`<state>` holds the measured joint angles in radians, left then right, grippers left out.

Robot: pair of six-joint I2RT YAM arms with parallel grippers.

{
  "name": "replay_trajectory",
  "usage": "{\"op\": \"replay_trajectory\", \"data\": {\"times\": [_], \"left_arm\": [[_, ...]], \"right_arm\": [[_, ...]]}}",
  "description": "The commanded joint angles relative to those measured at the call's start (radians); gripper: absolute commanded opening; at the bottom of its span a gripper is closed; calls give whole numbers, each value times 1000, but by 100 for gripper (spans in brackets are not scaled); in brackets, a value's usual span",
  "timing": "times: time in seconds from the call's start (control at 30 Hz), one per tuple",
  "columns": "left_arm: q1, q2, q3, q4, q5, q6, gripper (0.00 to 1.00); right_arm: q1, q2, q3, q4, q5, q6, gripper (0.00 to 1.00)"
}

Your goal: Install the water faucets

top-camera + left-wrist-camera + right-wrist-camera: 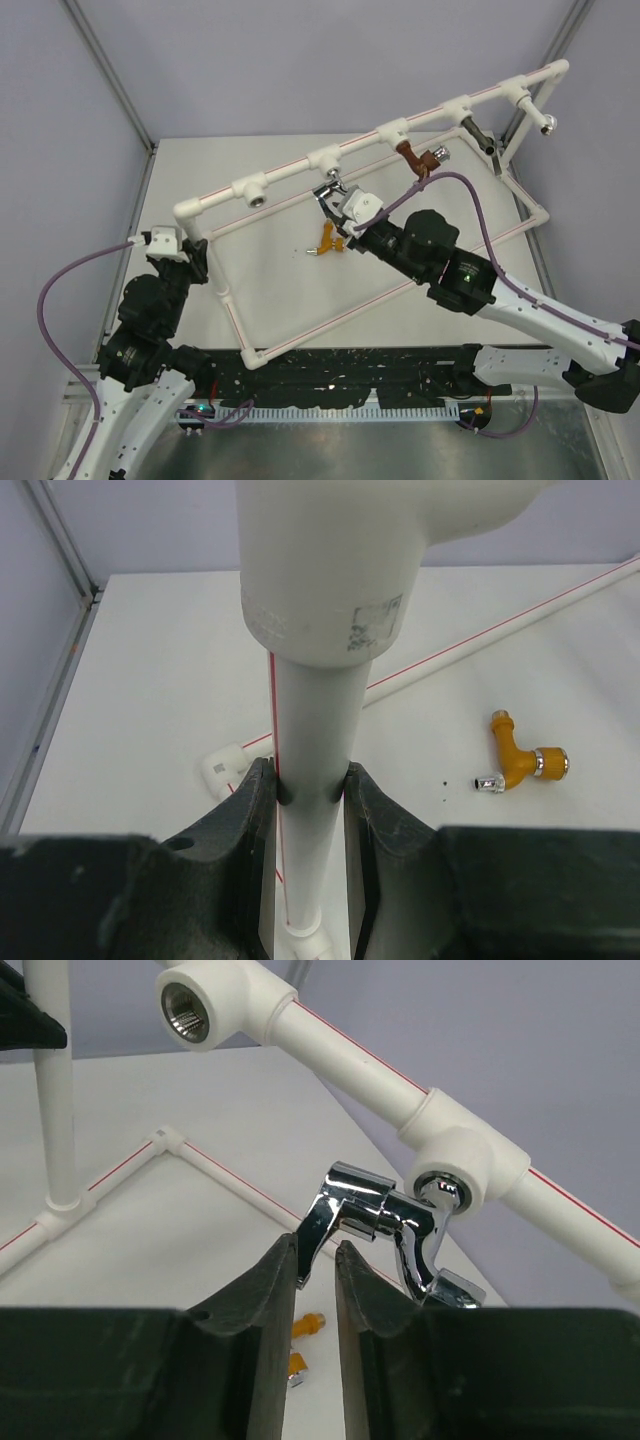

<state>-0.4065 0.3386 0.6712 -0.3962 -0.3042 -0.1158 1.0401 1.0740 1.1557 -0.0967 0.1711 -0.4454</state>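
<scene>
My left gripper (192, 250) is shut on the upright post (310, 710) of the white pipe frame (300, 170); it also shows in the left wrist view (310, 780). My right gripper (336, 205) is opening at the handle of the chrome faucet (385, 1220), whose threaded end sits at a tee socket (460, 1175). In the right wrist view the handle's lower end is between the parted fingertips. The orange-yellow faucet (328, 241) lies on the table, also seen from the left wrist (515, 760). The red-brown faucet (412, 157) and dark grey faucet (482, 135) hang from sockets further right.
An empty tee socket (258, 190) with a metal thread is left of the chrome faucet, also in the right wrist view (190, 1005). The frame's base rails (300, 335) lie on the white table. Metal enclosure posts (110, 75) stand at the back corners.
</scene>
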Motion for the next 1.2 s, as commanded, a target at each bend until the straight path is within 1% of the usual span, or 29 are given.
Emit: {"op": "replay_trajectory", "data": {"times": [0.0,0.03,0.07,0.13,0.27,0.33,0.47,0.6,0.67,0.7,0.77,0.8,0.83,0.87,0.9,0.93,0.97,1.0,1.03,1.1,1.17], "left_arm": [[-8,33,-7,-78,19,-5,0],[-6,36,-5,-73,16,-7,0],[-2,37,-5,-70,16,-7,0],[11,51,2,-67,19,-15,0],[38,112,30,-56,27,-41,0],[55,154,54,-46,36,-56,0],[100,249,119,-24,48,-79,0],[124,361,189,13,30,-76,0],[138,408,224,16,33,-84,9],[140,425,238,14,33,-87,19],[138,422,257,4,37,-91,42],[140,404,258,3,37,-91,56],[140,384,255,3,28,-90,67],[140,357,251,2,21,-84,76],[140,334,242,-3,7,-78,83],[140,301,235,-15,-7,-78,87],[140,271,231,-30,-18,-76,91],[140,245,225,-47,-24,-74,93],[140,209,216,-61,-29,-76,95],[140,139,188,-79,-32,-74,100],[140,58,147,-81,-44,-76,100]], "right_arm": [[-15,-95,-126,53,117,49,32],[-20,-133,-143,63,137,62,34],[-44,-149,-180,66,146,89,44],[-83,-219,-241,63,163,146,56],[-185,-357,-397,69,148,307,66],[-224,-440,-469,69,162,374,70],[-256,-589,-591,61,283,480,73],[-258,-735,-694,58,407,499,74],[-258,-802,-728,60,451,479,75],[-259,-830,-746,64,465,455,76],[-258,-925,-761,68,505,417,78],[-259,-947,-768,72,519,401,78],[-258,-994,-778,81,527,367,80],[-258,-1014,-783,86,542,352,81],[-258,-1055,-792,91,551,328,84],[-259,-1069,-797,92,570,311,85],[-258,-1110,-806,91,590,286,88],[-258,-1129,-810,133,600,277,92],[-258,-1155,-818,141,613,260,95],[-259,-1192,-832,170,625,241,95],[-258,-1215,-840,192,637,221,95]]}}
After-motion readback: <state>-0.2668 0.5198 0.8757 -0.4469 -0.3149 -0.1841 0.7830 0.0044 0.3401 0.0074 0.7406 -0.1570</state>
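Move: The right hand's fingertips are at the lever of the chrome faucet, whose middle lies about 4 cm ahead, 1 cm right and 2 cm above. From that hand the rust-brown faucet is some 16 cm right and 7 cm farther out, at about its height, and the orange faucet on the table about 10 cm ahead, 2 cm left and 33 cm below. The left hand already grips the frame post; the chrome faucet lies roughly 26 cm right, 11 cm ahead and 11 cm above. Rightward and down, the right hand backs away from the chrome faucet's lever, some 27 cm across and about 12 cm down before rising slightly, opening wide, rolling and turning about 45 degrees clockwise until it points ahead. Meanwhile the left hand pushes the gripped post forward about 6 cm, tipping slightly down, then opens, lets go and draws back and up about 4 cm each way. ##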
